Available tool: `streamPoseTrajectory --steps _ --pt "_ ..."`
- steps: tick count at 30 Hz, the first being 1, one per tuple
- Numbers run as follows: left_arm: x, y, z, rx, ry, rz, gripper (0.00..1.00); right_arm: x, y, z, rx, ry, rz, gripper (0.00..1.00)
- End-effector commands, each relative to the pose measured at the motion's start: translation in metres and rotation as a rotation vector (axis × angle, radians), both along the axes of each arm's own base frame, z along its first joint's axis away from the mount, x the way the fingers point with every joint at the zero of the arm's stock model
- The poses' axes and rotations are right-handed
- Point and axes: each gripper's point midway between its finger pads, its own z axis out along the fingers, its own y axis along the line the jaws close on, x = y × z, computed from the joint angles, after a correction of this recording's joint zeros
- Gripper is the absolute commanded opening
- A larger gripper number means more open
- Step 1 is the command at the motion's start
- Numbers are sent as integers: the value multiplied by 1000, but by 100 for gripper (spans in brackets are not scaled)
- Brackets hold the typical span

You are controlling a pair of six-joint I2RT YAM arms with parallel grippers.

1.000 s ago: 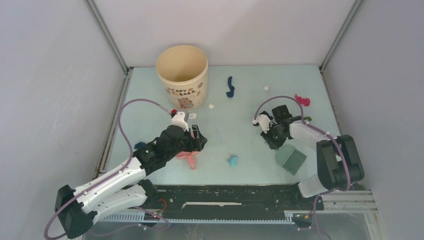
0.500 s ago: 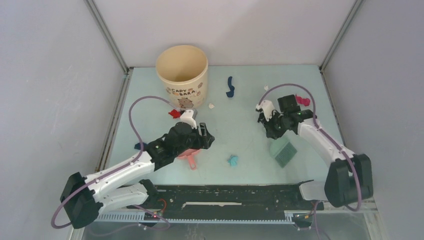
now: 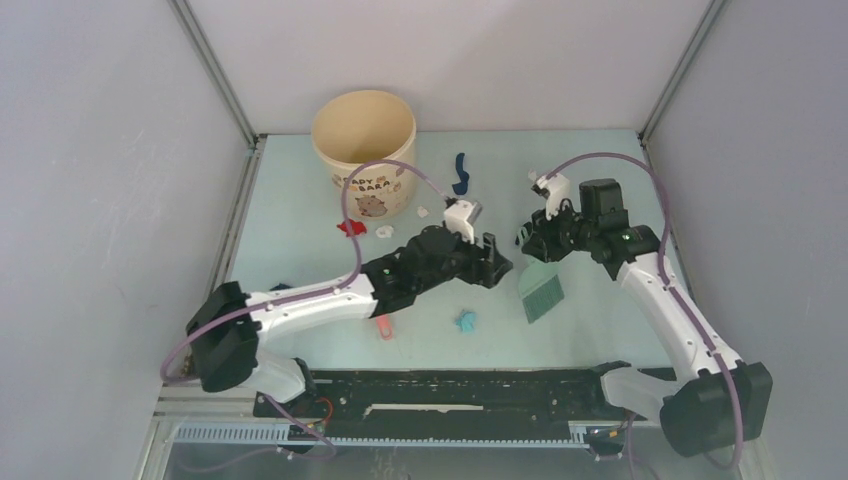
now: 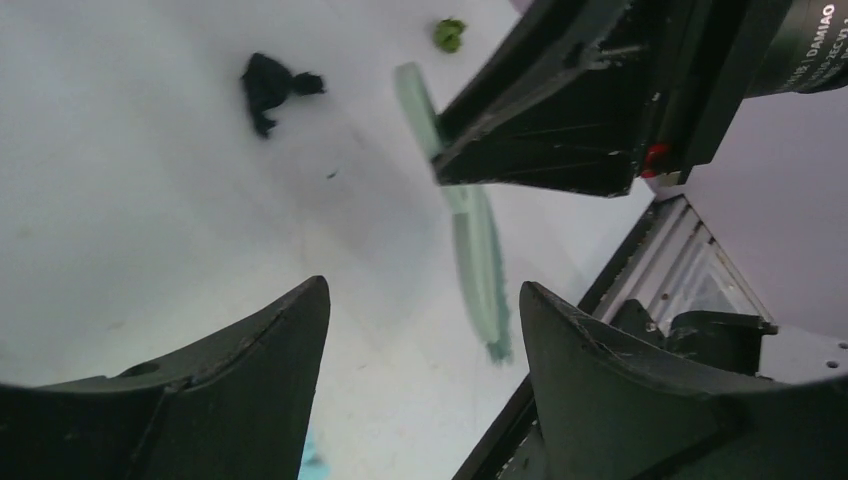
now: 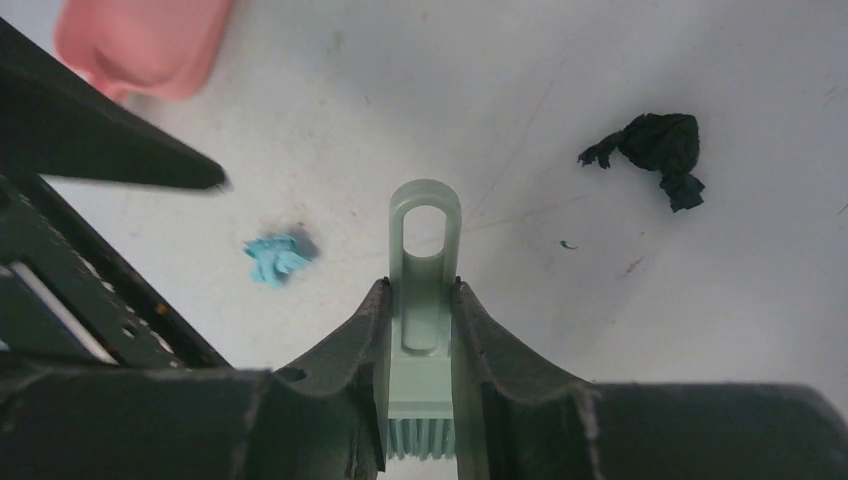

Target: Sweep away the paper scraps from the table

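Paper scraps lie scattered on the table [image 3: 300,220]: a navy one [image 3: 460,172], white ones [image 3: 423,212], a red one [image 3: 349,227] and a teal one [image 3: 465,320]. My right gripper [image 3: 530,243] is shut on the handle of the grey-green hand brush [image 5: 424,290], whose bristle head [image 3: 540,293] hangs tilted just above the table. My left gripper [image 3: 497,262] reaches toward it at mid-table, open and empty [image 4: 420,300]. The left wrist view shows the brush [image 4: 480,260] edge-on, plus a dark scrap [image 4: 268,82] and a green scrap [image 4: 449,33].
The cream cup [image 3: 364,150] stands at the back left. The pink dustpan lies on the table under my left arm, only its handle [image 3: 385,327] showing from above. Grey rails edge the table, and a black strip [image 3: 450,390] runs along the front.
My left arm has swung right, off the dustpan, out to mid-table. My right gripper has carried the brush toward the back and turned it.
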Motion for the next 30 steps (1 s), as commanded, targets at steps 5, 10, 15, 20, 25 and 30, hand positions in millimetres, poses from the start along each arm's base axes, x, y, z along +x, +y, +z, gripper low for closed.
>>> streamPoseTrajectory --steps 5,10,15,20,25,30 --pt "6 -63 23 -99 -53 -108 72 12 -1 67 274 -52 -142 0" --pt "1 -75 14 -107 -24 -157 63 12 -10 68 331 -10 -165 0" --pt "-5 -81 2 -94 -3 -203 42 11 -13 67 353 15 -181 0" --pt "-11 -76 -2 -78 -11 -227 9 8 -12 62 352 32 -158 0" --pt "-32 -47 -5 -12 24 -266 0 -19 -8 59 378 88 38 61" --pt "-76 1 -14 77 92 -363 0 -56 -15 66 277 37 259 85"
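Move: The brush hangs from my right hand, pinched by its handle. Its head lies about 8 cm to the right of my open left fingers, 3 cm back and some 7 cm lower. From my right hand, the left gripper is roughly 6 cm left, 4 cm back and slightly higher. On the table some 20 cm below my left hand, the blue scrap lies 5 cm left and 4 cm back, the black scrap 7 cm right and 15 cm ahead. I reach about 7 cm to the right with my left hand, sinking a little, and shut its fingers on the brush head's near edge, while my right hand raises the brush some 4 cm and rolls its left side up about 20 degrees. Once the left grip is closed, I open my right fingers off the handle and ease that hand back; my left hand draws the brush back and left, slightly lower. ##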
